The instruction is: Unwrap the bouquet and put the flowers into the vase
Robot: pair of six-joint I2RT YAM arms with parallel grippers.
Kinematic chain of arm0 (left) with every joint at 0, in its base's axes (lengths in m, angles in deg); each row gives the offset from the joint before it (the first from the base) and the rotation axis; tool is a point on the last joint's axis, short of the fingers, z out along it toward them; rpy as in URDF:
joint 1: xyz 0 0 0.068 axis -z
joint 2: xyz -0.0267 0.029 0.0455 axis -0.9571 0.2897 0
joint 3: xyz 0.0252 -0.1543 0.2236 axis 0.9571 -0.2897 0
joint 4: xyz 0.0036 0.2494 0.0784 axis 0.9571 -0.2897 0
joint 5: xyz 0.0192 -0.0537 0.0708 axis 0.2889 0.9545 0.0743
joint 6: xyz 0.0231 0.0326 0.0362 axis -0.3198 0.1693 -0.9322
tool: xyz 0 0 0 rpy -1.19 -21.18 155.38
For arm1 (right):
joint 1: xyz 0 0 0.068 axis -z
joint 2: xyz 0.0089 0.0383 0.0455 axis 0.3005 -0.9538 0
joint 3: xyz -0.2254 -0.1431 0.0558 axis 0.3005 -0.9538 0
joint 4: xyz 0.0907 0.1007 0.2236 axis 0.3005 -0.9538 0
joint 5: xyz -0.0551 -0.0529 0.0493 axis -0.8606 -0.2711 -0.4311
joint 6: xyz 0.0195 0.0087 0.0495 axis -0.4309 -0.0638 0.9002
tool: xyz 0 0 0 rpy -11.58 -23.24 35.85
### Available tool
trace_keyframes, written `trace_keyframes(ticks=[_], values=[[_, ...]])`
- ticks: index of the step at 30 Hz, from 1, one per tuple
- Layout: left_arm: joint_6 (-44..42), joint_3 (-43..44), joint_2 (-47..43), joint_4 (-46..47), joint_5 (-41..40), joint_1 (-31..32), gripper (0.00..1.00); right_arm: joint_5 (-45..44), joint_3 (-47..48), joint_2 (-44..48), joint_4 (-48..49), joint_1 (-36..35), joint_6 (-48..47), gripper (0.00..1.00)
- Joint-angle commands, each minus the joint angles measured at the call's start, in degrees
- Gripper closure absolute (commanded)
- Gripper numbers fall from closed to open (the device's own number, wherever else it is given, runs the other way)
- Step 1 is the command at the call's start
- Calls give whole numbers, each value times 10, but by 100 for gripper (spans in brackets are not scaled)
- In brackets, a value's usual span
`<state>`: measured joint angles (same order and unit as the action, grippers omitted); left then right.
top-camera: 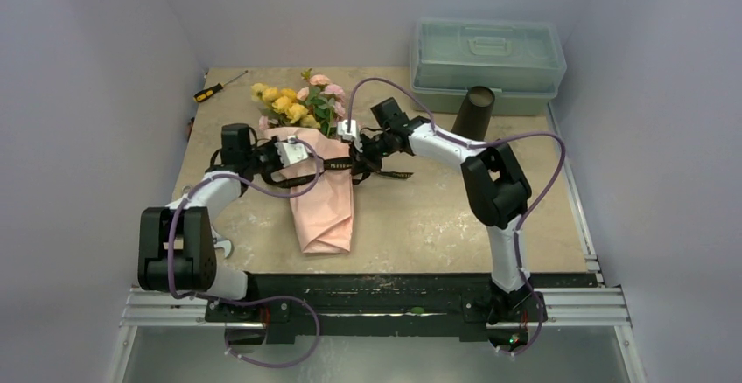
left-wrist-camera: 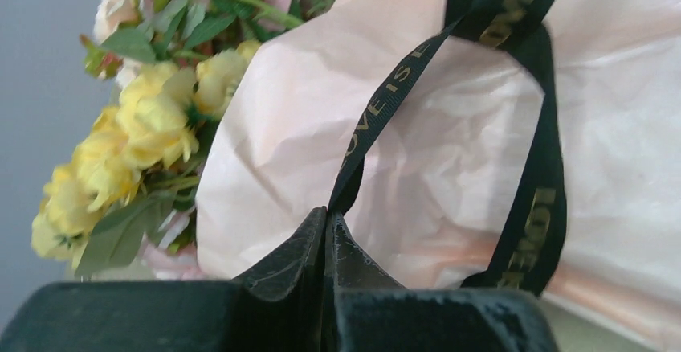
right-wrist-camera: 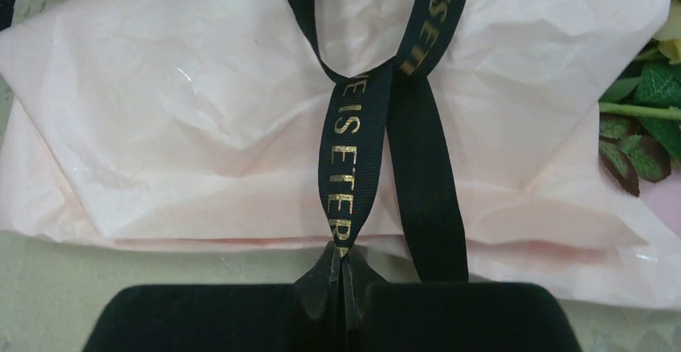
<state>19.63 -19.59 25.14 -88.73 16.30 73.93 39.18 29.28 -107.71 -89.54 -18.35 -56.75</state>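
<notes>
The bouquet [top-camera: 324, 195] lies on the table in pale pink paper [left-wrist-camera: 450, 143] [right-wrist-camera: 185, 127], with its yellow and peach-pink flowers [top-camera: 297, 103] [left-wrist-camera: 136, 135] pointing away from the arms. A black ribbon [top-camera: 328, 166] with gold letters crosses the wrap. My left gripper [top-camera: 293, 152] [left-wrist-camera: 329, 215] is shut on one strand of the ribbon [left-wrist-camera: 385, 107] at the bouquet's left side. On the right side, my right gripper [top-camera: 357, 151] [right-wrist-camera: 341, 259] is shut on another ribbon strand [right-wrist-camera: 345, 159]. The dark cylindrical vase [top-camera: 474, 112] stands at the back right.
A translucent grey-green lidded box [top-camera: 487, 64] sits behind the vase. A yellow-handled screwdriver [top-camera: 217, 87] lies at the back left corner. White walls close in the table on both sides. The table's front edge [top-camera: 394, 271] runs just beyond the bouquet's folded end.
</notes>
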Motion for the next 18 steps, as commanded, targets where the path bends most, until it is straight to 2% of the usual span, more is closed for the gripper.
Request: trace_keyframes(ticks=[1, 9, 10, 11, 13, 14, 15, 16, 18], values=[[17, -4, -27, 14, 6, -52, 100, -4, -23, 43, -35, 20, -42, 100], [-31, -4, -36, -41, 21, -135, 100, -25, -86, 82, -95, 54, -119, 100], [-46, -5, -38, -50, 25, -135, 100, -27, -89, 83, -100, 54, -126, 97], [-64, -8, -40, -60, 32, -136, 100, -26, -89, 84, -105, 53, -129, 93], [-83, -15, -56, -68, 54, -133, 100, -23, -74, 82, -121, 53, -127, 74], [-89, -16, -63, -73, 62, -126, 95, -15, -63, 81, -124, 52, -117, 61], [-90, -15, -71, -76, 64, -113, 85, -7, -52, 80, -121, 51, -105, 53], [-90, -15, -78, -78, 67, -100, 77, -1, -43, 80, -115, 47, -92, 48], [-88, -13, -86, -77, 69, -71, 68, 11, -25, 79, -102, 40, -69, 42]])
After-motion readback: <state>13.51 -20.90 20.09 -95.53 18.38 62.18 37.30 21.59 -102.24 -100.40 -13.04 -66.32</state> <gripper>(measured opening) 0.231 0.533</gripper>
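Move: The ribbon crossing on the pink wrap lies about 9 cm to the left of the right hand, level fore and aft and some 3 cm lower. From the left hand it is roughly 12 cm to the right, 2 cm back and 4 cm lower. The flowers sit about 14 cm ahead and 7 cm right of the left hand. A loose ribbon tail lies 9 cm right and 2 cm back of the right hand. Each hand, still pinching its ribbon strand, draws it away from the crossing: the left hand goes about 8.5 cm left, the right hand about 7.5 cm right while sinking some 2 cm and easing back slightly. Both then open and let go, the right to about half, the left only a little as it drifts a bit back and rightward. ##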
